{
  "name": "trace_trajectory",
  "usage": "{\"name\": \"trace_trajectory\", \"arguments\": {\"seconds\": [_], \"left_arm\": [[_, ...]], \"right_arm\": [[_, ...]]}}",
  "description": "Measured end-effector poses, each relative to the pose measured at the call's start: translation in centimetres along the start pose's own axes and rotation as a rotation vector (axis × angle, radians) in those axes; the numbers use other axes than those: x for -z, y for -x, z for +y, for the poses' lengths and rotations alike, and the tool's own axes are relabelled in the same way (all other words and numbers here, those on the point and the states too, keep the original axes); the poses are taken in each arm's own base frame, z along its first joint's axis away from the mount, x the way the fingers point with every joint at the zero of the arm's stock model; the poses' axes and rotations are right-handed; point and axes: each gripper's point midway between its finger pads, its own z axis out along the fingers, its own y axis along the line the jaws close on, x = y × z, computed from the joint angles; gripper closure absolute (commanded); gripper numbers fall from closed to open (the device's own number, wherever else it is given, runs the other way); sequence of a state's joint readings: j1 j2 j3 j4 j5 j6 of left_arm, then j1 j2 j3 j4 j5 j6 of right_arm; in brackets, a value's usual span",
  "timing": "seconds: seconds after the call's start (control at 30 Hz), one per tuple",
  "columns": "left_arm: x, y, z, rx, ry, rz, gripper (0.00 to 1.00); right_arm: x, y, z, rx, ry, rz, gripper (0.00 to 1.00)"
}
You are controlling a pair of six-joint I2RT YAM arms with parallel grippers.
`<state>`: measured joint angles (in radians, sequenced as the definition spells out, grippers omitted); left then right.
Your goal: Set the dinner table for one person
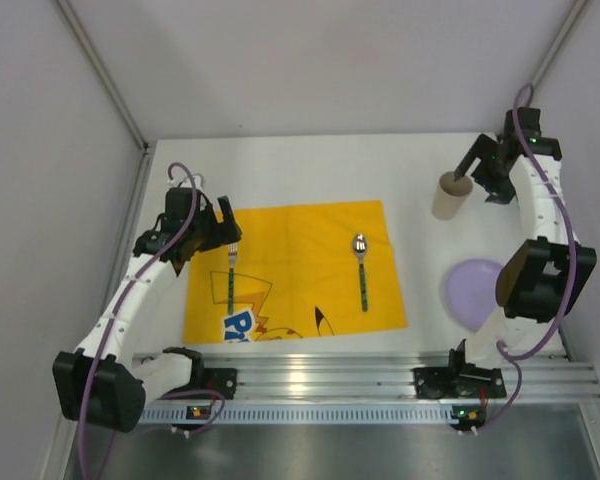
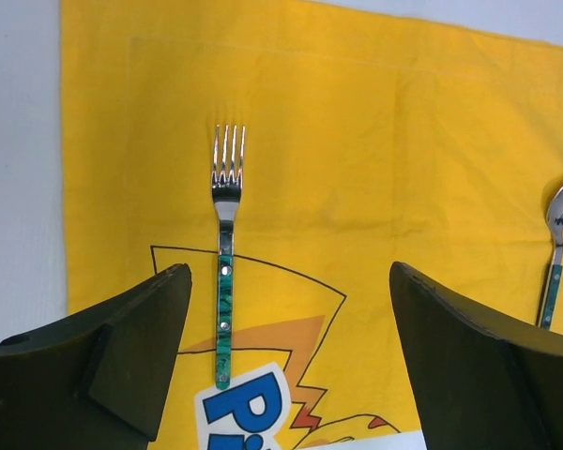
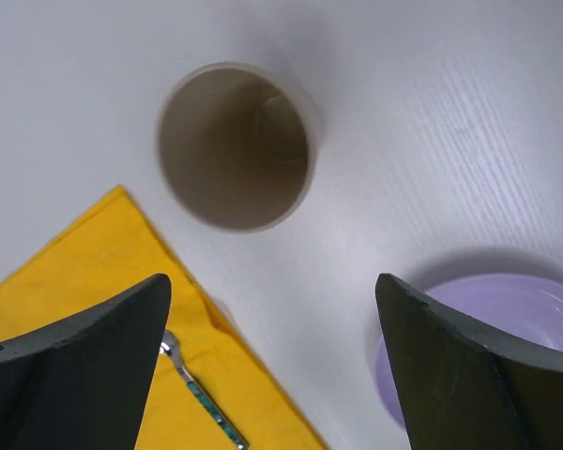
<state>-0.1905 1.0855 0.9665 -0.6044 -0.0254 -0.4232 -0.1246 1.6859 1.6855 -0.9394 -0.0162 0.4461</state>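
The white dinner table [image 1: 310,165] carries a yellow cartoon-printed placemat [image 1: 295,270]. A fork [image 1: 230,275] with a green handle lies on the mat's left part, and a matching spoon [image 1: 361,270] lies on its right part. A tan cup [image 1: 448,195] stands upright on the table to the right of the mat. A purple plate [image 1: 475,290] lies nearer, at the right. My left gripper [image 1: 220,225] is open and empty above the fork [image 2: 226,253]. My right gripper [image 1: 480,170] is open and empty above the table just beside the cup [image 3: 235,145].
Grey walls enclose the table on the left, back and right. The arm bases sit on a metal rail [image 1: 330,385] at the near edge. The right arm's elbow hangs over part of the plate [image 3: 507,328].
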Motion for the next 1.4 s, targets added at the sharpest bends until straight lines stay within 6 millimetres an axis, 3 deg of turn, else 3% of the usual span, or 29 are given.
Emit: {"name": "trace_trajectory", "arguments": {"seconds": [0.13,0.27,0.33,0.57,0.63,0.7,0.9,1.03,1.1,1.23,1.3,1.4], "left_arm": [[-2.1,-0.6,-0.3,-0.026,-0.016,0.047,0.09],[-3.8,-1.0,-0.5,-0.051,-0.025,0.081,0.09],[-4.6,-0.8,-0.8,-0.059,-0.032,0.095,0.1],[-6.6,-0.1,-1.7,-0.074,-0.058,0.112,0.1],[-6.8,0.1,-1.9,-0.077,-0.068,0.109,0.1],[-6.8,0.0,-2.0,-0.077,-0.074,0.113,0.1],[-6.8,0.0,-2.2,-0.073,-0.084,0.115,0.1],[-6.8,0.1,-2.2,-0.059,-0.08,0.112,0.09],[-6.8,0.1,-2.2,-0.05,-0.077,0.11,0.08],[-6.6,0.3,-2.3,-0.033,-0.077,0.103,0.07],[-6.3,0.5,-2.4,-0.029,-0.079,0.095,0.07],[-5.7,0.8,-2.4,-0.028,-0.079,0.082,0.07]], "right_arm": [[-3.2,0.1,-4.3,-0.077,-0.098,0.086,0.11],[-5.9,0.2,-6.2,-0.112,-0.15,0.148,0.14],[-7.1,0.5,-6.4,-0.117,-0.159,0.161,0.21],[-10.1,0.2,-5.6,-0.096,-0.175,0.195,0.68],[-10.8,0.3,-5.0,-0.069,-0.188,0.189,0.88],[-11.2,-0.4,-4.1,-0.027,-0.198,0.203,1.0],[-9.8,-0.2,-0.2,0.08,-0.199,0.165,1.0],[-7.3,0.2,5.0,0.171,-0.135,0.089,1.0],[-5.2,-1.0,8.9,0.232,-0.068,0.063,1.0],[-2.5,-4.3,14.3,0.313,0.047,0.066,1.0],[-2.1,-5.9,15.9,0.338,0.079,0.088,1.0],[-2.8,-7.5,16.7,0.347,0.082,0.123,1.0]]}}
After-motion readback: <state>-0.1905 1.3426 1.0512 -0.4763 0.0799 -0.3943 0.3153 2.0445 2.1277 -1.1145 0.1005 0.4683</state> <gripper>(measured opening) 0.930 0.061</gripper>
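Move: The cup stands about 5 cm straight ahead of my open right hand, its middle some 15 cm lower. The plate lies around 19 cm back, 5 cm right and 19 cm below that hand, the spoon 16 cm back, 24 cm left and 20 cm below. The napkin's far right corner is 18 cm left and 7 cm ahead, 20 cm down. From my left hand the cup is about 56 cm right, 16 cm ahead and 12 cm below. I swing my right hand down about 10 cm, rightward then forward, tipping it some 15 degrees further down, and pinch the cup's near right wall at the rim. I lift it and carry it about 20 cm left towards the napkin's far right corner, turning counter-clockwise. My empty left hand, still open, eases forward and down about 5 cm over the napkin, holds there, then starts to rise. ##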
